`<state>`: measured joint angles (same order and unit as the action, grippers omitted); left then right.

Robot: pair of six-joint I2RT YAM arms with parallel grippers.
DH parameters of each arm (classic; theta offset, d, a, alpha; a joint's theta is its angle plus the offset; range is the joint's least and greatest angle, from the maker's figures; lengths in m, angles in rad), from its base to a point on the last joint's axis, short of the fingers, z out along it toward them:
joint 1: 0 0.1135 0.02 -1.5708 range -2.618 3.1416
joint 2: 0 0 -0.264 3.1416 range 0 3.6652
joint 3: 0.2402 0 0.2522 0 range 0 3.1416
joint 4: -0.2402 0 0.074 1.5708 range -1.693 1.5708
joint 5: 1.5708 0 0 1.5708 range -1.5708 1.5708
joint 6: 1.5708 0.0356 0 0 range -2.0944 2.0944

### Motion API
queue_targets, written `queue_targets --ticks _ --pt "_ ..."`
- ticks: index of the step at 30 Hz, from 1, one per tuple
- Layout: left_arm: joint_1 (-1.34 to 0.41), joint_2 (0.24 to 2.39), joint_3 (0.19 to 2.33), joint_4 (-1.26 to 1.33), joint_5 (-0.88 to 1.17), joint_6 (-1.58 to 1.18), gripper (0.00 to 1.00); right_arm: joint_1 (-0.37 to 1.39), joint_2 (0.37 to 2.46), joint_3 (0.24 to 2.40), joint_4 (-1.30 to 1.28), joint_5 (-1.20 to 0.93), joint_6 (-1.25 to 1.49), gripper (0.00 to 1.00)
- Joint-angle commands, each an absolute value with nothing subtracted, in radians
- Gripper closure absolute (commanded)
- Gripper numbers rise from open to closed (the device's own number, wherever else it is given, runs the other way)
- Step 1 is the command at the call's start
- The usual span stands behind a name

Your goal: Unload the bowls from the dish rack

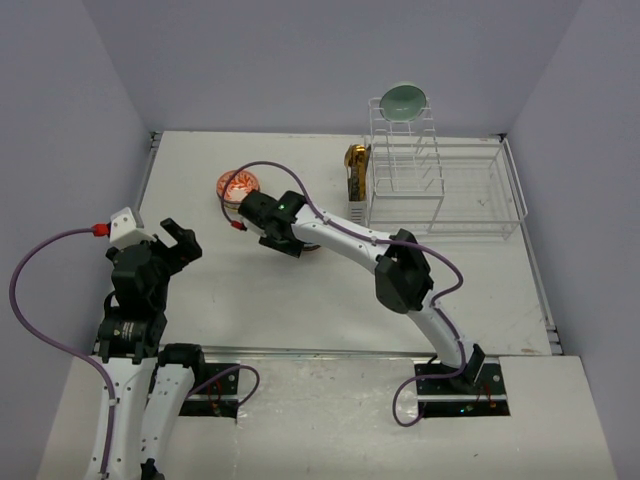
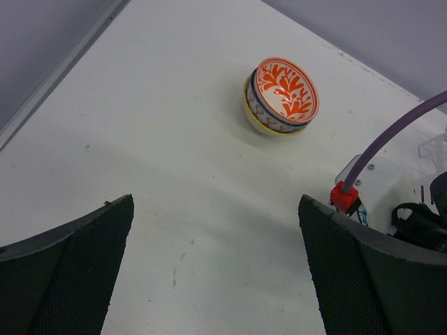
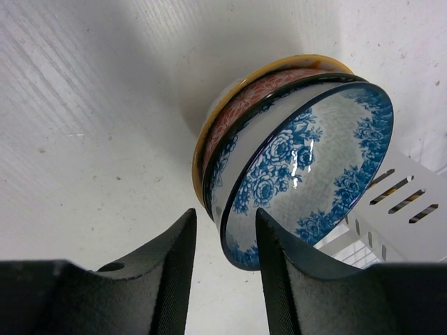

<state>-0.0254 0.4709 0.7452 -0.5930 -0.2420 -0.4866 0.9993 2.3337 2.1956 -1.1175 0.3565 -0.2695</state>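
Observation:
A blue-flowered bowl (image 3: pixel 314 160) lies nested on top of a small stack, over a red-patterned bowl (image 3: pixel 241 112) and a yellow-sided one (image 3: pixel 300 61), on the white table. My right gripper (image 3: pixel 225 230) is open astride the blue bowl's near rim: one finger is inside the bowl and the other stands off its outside. From above, that gripper (image 1: pixel 288 238) hides most of the stack. A pale teal bowl (image 1: pixel 404 99) sits upright at the top of the dish rack (image 1: pixel 480 190). An orange-patterned bowl (image 2: pixel 283 94) tops another stack at the back left (image 1: pixel 238 185). My left gripper (image 2: pixel 216 272) hangs open and empty over bare table (image 1: pixel 178 243).
A gold-brown cylinder (image 1: pixel 355 170) stands against the rack's left side. The right arm's wrist and purple cable (image 2: pixel 391 139) reach across the left wrist view's right edge. Grey walls close the table at the back and both sides.

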Motion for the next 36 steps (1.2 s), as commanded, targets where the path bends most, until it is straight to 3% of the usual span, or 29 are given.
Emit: queue_targets --ticks 1,7,9,17,36 --pt "-0.017 0.463 0.756 -0.561 -0.239 -0.483 0.0 1.011 2.224 2.223 -1.158 0.339 -0.244 0.59" --pt "-0.017 0.46 0.755 -0.561 -0.239 -0.483 0.0 1.011 2.152 2.138 -1.101 0.292 -0.221 0.61" --pt "-0.017 0.462 0.755 -0.56 -0.238 -0.483 0.0 1.011 2.137 2.123 -1.086 0.285 -0.209 0.7" --pt "-0.017 0.459 0.755 -0.56 -0.238 -0.482 0.0 1.006 2.175 2.103 -1.051 0.276 -0.213 0.83" --pt "-0.017 0.462 0.753 -0.557 -0.233 -0.48 0.0 0.979 2.232 2.086 -1.002 0.236 -0.201 0.89"
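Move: The blue-flowered bowl sits tilted on top of the middle stack; its near rim is between my right hand's open fingers, its middle about 5 cm ahead, 1 cm right and roughly 1 cm below. The cutlery holder stands some 12 cm ahead and 12 cm right, and the orange bowl's stack about 14 cm ahead and 16 cm left, both a few centimetres lower. From my left hand the blue bowl is about 14 cm ahead, 32 cm right and 15 cm down. I draw my right fingers up off the blue bowl's near rim, rising nearly 5 cm and easing back a little, and bring the pads almost together. Then I lower the narrowed fingertips about 2.5 cm towards that same rim, drifting slightly left and forward again, wrist rolled some 10 degrees so its left side is higher. ##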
